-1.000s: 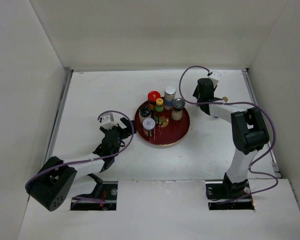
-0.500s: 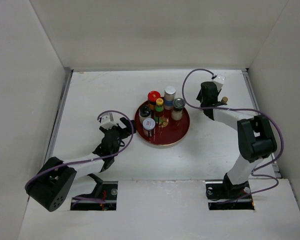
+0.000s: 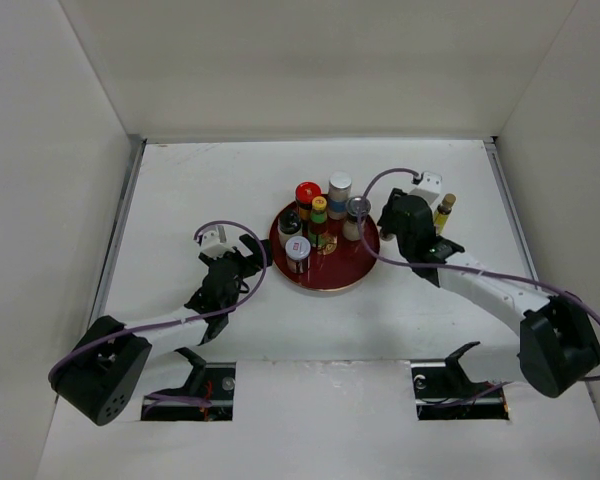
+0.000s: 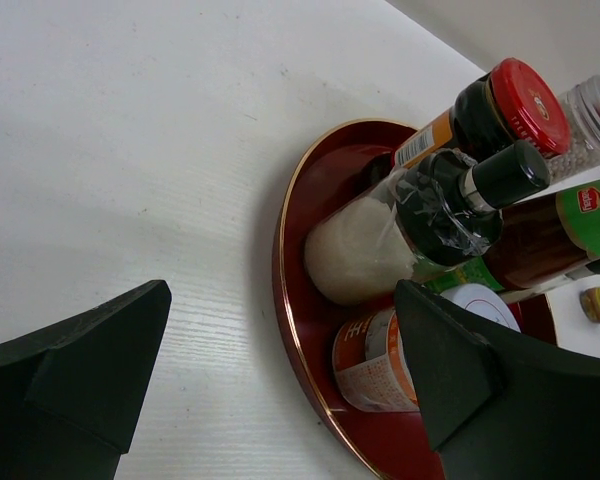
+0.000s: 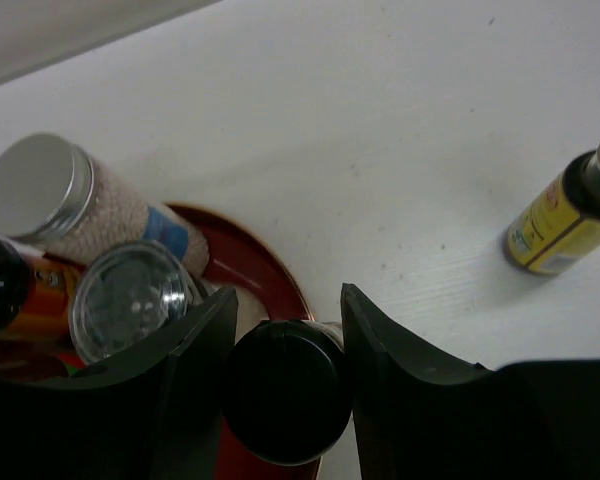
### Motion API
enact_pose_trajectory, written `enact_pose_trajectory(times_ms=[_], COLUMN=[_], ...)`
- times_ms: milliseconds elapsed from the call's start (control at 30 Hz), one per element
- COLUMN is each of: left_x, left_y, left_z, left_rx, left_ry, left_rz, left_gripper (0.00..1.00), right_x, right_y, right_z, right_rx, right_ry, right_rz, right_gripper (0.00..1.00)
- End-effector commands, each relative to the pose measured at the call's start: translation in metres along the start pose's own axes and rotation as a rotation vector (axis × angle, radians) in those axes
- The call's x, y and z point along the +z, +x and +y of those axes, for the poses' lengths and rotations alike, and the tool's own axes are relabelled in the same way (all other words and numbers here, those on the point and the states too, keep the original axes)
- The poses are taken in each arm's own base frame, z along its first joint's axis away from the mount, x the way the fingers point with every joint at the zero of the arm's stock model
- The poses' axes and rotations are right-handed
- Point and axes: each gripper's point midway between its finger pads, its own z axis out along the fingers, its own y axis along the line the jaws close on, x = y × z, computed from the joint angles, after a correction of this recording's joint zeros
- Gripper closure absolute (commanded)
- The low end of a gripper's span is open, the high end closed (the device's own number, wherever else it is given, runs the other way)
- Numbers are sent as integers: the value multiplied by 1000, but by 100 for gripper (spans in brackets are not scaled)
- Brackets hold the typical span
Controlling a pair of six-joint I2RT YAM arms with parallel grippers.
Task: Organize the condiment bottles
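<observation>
Several condiment bottles stand on the red round tray point(image 3: 325, 278): a red cap point(image 3: 308, 192), a silver-capped jar with a blue band point(image 3: 339, 186), a yellow-green cap point(image 3: 319, 205), a clear shaker point(image 3: 357, 208), a black cap point(image 3: 290, 222) and a white-lidded jar point(image 3: 298, 248). My right gripper point(image 3: 380, 227) is shut on a black-capped bottle point(image 5: 285, 390) at the tray's right rim point(image 5: 270, 268). A yellow bottle with a tan top point(image 3: 444, 212) stands alone on the table to the right. My left gripper point(image 3: 252, 255) is open and empty beside the tray's left edge point(image 4: 285, 300).
White walls close in the table on the left, back and right. The yellow bottle point(image 5: 570, 215) stands close behind the right wrist. In the left wrist view the black-capped bottle point(image 4: 505, 180) and the orange-labelled jar point(image 4: 380, 360) stand just inside the rim.
My right gripper has moved from the back right, near the yellow bottle, forward and left to the tray's right rim. The left arm has not moved.
</observation>
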Motion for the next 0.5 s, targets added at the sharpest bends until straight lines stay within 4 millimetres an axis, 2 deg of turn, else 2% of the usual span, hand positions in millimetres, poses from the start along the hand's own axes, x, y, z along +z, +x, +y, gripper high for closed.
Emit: enact_pose_trajectory(times_ms=[0,67,167,267,467], left_x=[3,2,3,4,2], left_y=[-17,-18,-19,-18,-21], left_z=[-16,-16,-15,-14,-12], left_rx=[-46,-49,-50,-48,-52], left_ry=[45,48,40,41,36], left_rz=[-46,-47,-55,-47,-59], left_gripper=[3,3,3,3,3], right_x=[-23,-37,-54,-60,-51], right_y=[9,19,33,45,81], right_z=[10,34,84,125,160], right_rx=[22,25,8,-5,-32], right_ry=[-49,-133,-268,-360,-419], right_rz=[25,48,74,81,124], right_gripper=[63,63,62,62,62])
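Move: The small black-capped bottle is already held by the right gripper. Its clear spot, the near middle of the tray, lies about 15 cm left, 5 cm back and 14 cm down. The glass-lidded jar stands some 7 cm left and 2 cm ahead, the green-labelled bottle about 16 cm left and level with the hand, the white-lidded jar roughly 20 cm left and 5 cm back. From the left gripper the spot is about 16 cm right, neither ahead nor back, 6 cm down. Keep the right fingers shut on the small black-capped bottle and swing it about 15 cm left over the tray, drawing back some 5 cm early on so that it rounds the near side of the glass-lidded jar. Sink about 5 cm, mostly in the second half, and turn the hand some 25 degrees counter-clockwise on the way. ##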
